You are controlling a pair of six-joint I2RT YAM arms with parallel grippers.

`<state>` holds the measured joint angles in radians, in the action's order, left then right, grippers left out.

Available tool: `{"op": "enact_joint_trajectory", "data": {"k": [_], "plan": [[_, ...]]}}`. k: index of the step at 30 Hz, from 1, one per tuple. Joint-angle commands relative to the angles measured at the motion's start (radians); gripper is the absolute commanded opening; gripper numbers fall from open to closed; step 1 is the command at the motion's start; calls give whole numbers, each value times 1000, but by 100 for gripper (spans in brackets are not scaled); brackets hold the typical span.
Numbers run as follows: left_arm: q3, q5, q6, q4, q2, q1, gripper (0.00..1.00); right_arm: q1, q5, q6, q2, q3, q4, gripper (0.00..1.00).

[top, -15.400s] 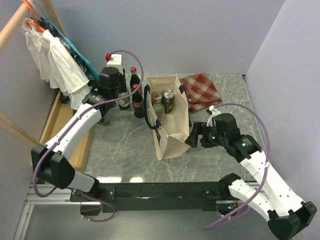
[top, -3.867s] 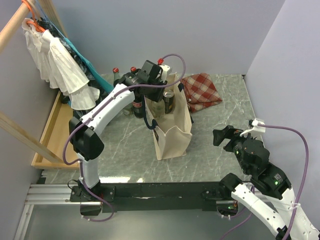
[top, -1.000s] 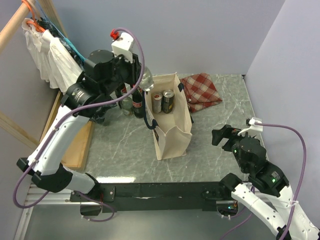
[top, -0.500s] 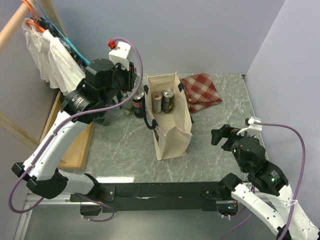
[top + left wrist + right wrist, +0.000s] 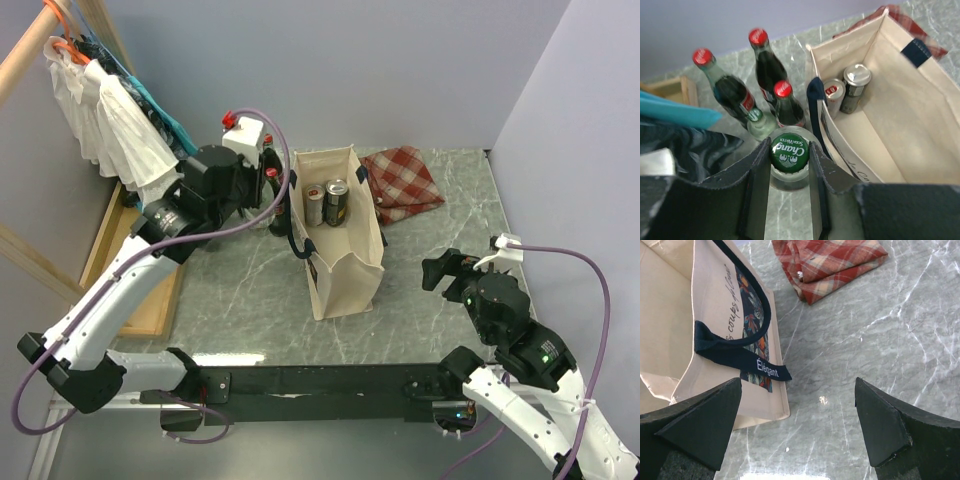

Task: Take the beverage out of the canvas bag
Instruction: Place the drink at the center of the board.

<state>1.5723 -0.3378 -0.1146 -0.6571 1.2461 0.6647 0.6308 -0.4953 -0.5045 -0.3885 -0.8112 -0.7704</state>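
Note:
The beverage, a clear glass bottle with a green "Chang Soda Water" cap (image 5: 788,155), is held upright by its neck in my shut left gripper (image 5: 788,147). It is outside the canvas bag (image 5: 340,240), just left of the bag's navy handle (image 5: 815,95); whether its base rests on the table I cannot tell. In the top view my left gripper (image 5: 258,192) hides the bottle. Two cans (image 5: 856,85) (image 5: 832,94) stand inside the bag. My right gripper (image 5: 797,425) hangs open over bare table right of the bag (image 5: 715,315), also seen from above (image 5: 440,272).
Three red-capped cola bottles (image 5: 758,37) (image 5: 702,56) (image 5: 783,89) and a green-capped clear bottle (image 5: 756,116) stand close behind the held one. A red checked cloth (image 5: 405,180) lies right of the bag. A wooden tray (image 5: 115,250) and hanging clothes (image 5: 110,120) are at far left.
My left arm has come down and slightly left with the green-capped bottle, from above the bag's rim to beside the cola bottles. The right arm has moved up and to the right.

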Motion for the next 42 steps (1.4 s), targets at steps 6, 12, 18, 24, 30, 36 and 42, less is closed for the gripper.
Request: {"op": "enact_joint_trajectory", "data": {"k": [6,12,18,24,30,36,42], "plan": [[-185,-32,-73,335,-106,4,1,6,-9,-3,-10,4,33,100],[-282,-50,-77,435,-114,4,1,6,-20,4,-26,-6,26,100],[-333,-59,-77,504,-99,4,1,4,-61,-17,-52,-16,10,100],[-377,-53,-83,554,-79,4,1,4,-134,-54,-26,-23,3,100],[-423,-49,-97,608,-50,4,1,4,-160,-71,19,-8,28,100],[-457,-58,-100,649,-28,3,1,4,-203,-91,31,35,16,100],[-489,-52,-109,703,-5,-11,1,6,-213,-114,7,56,22,100]]}}
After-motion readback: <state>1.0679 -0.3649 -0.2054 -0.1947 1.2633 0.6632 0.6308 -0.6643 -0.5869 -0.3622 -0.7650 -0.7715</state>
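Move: The left hand already holds the Chang bottle by its capped neck; its set-down spot on the board lies about 4 cm ahead, 3 cm right and some 37 cm below the fingers. The nearest Coke bottle stands roughly 10 cm ahead and 2 cm right, the other Chang bottle about 12 cm ahead and 4 cm left; the canvas bag's middle is 5 cm ahead and 19 cm right. From the right hand, the spot is around 14 cm ahead, 34 cm left. Downward for the most part, about 13 cm, the left hand lowers the upright Chang bottle beside the canvas bag's left wall, easing midway before sinking again. It drifts some 3 cm forward and 2 cm right towards the nearest Coke bottle, keeping its grip and barely turning. The empty right hand stays open, shifts slightly right and yaws clockwise. ##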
